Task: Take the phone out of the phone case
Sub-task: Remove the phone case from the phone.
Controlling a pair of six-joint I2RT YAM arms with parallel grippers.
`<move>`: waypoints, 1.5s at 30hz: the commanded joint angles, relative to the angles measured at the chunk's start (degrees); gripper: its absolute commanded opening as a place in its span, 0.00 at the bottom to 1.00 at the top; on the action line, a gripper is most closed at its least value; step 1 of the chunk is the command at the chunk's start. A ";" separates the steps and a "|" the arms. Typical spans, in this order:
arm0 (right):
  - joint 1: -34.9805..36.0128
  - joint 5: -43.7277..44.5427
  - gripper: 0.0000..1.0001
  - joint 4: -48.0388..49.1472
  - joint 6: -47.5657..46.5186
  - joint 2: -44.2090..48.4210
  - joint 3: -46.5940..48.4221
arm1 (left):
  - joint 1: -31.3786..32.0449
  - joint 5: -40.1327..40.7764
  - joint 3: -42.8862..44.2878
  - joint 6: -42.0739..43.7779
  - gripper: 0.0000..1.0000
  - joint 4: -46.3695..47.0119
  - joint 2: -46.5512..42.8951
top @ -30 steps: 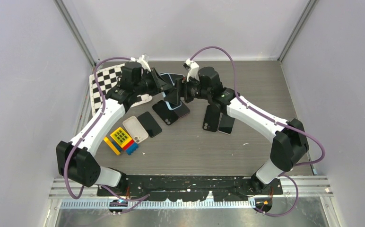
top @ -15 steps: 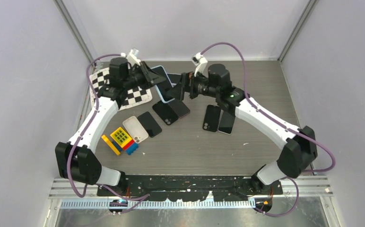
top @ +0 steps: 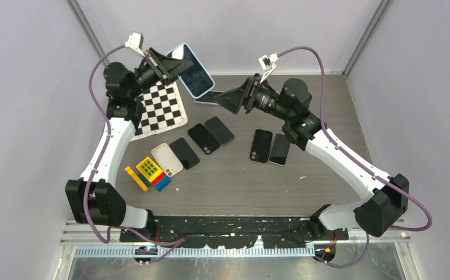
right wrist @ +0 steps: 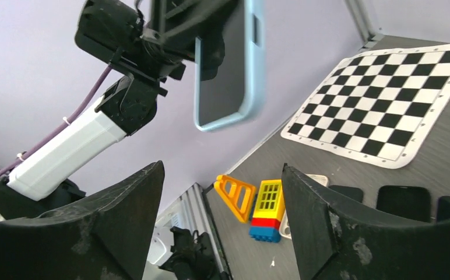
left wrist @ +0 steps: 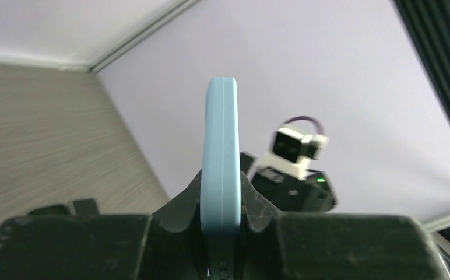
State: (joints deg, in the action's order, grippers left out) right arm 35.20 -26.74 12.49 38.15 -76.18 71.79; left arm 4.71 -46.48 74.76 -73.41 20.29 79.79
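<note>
The light-blue phone case is raised high at the back left, edge-on in the left wrist view. My left gripper is shut on its upper left edge, one finger on each flat side. The dark face of the phone fills the case, and in the right wrist view it sits inside the blue rim. My right gripper is open, apart from the case and to its right, pointing left. Nothing lies between its fingers.
A checkerboard mat lies at the back left. Several dark phones lie across the table's middle, two more to the right. A white case and coloured toy bricks sit at the front left. Walls close in on three sides.
My left arm has lifted the cased phone up and back to the left. My right gripper, which was at the case, has risen and stands open.
</note>
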 commanded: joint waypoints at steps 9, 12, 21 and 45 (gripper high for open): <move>3.47 -8.92 0.60 21.58 8.73 -4.27 2.21 | -0.06 1.78 2.94 -19.94 0.00 24.83 -2.24; 3.71 -8.53 0.58 22.23 9.90 -6.31 3.90 | -0.07 2.21 2.87 -20.32 0.00 25.20 -2.12; 4.10 -3.55 0.54 23.97 12.29 -9.81 7.11 | -0.04 3.73 0.50 -21.69 0.00 26.23 -2.18; 5.58 -1.75 0.26 21.60 12.32 -13.54 8.98 | 0.31 5.68 -2.45 -24.49 0.00 24.31 -2.48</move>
State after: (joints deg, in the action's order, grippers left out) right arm 40.56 -29.71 33.80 51.24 -89.32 78.22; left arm 4.69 -42.85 71.90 -94.19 41.06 79.15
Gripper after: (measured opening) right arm 0.356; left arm 0.167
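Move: The phone case, phone still in it, is in the left fingers; its middle sits about 2 cm back and 1 cm right of the left hand point. From the right hand it is about 9 cm ahead, 9 cm left and level, with its near corner about 1 cm ahead, 8 cm left and 3 cm below. On the table some 40 cm beneath the right hand, the dark pair lies 3 cm ahead and 5 cm left, the blue-edged phone 22 cm ahead and 6 cm left. The case's near corner is what the right hand goes for: it travels about 6 cm left and 4 cm up, dipping back and returning, tips tilting up and swinging counter-clockwise, while its fingers narrow from wide to about a third open around the corner. The left hand keeps its grip and lifts the case about 8 cm, drawing back, then sinks some 2 cm and eases forward, its fingers tilted up 15 degrees. ##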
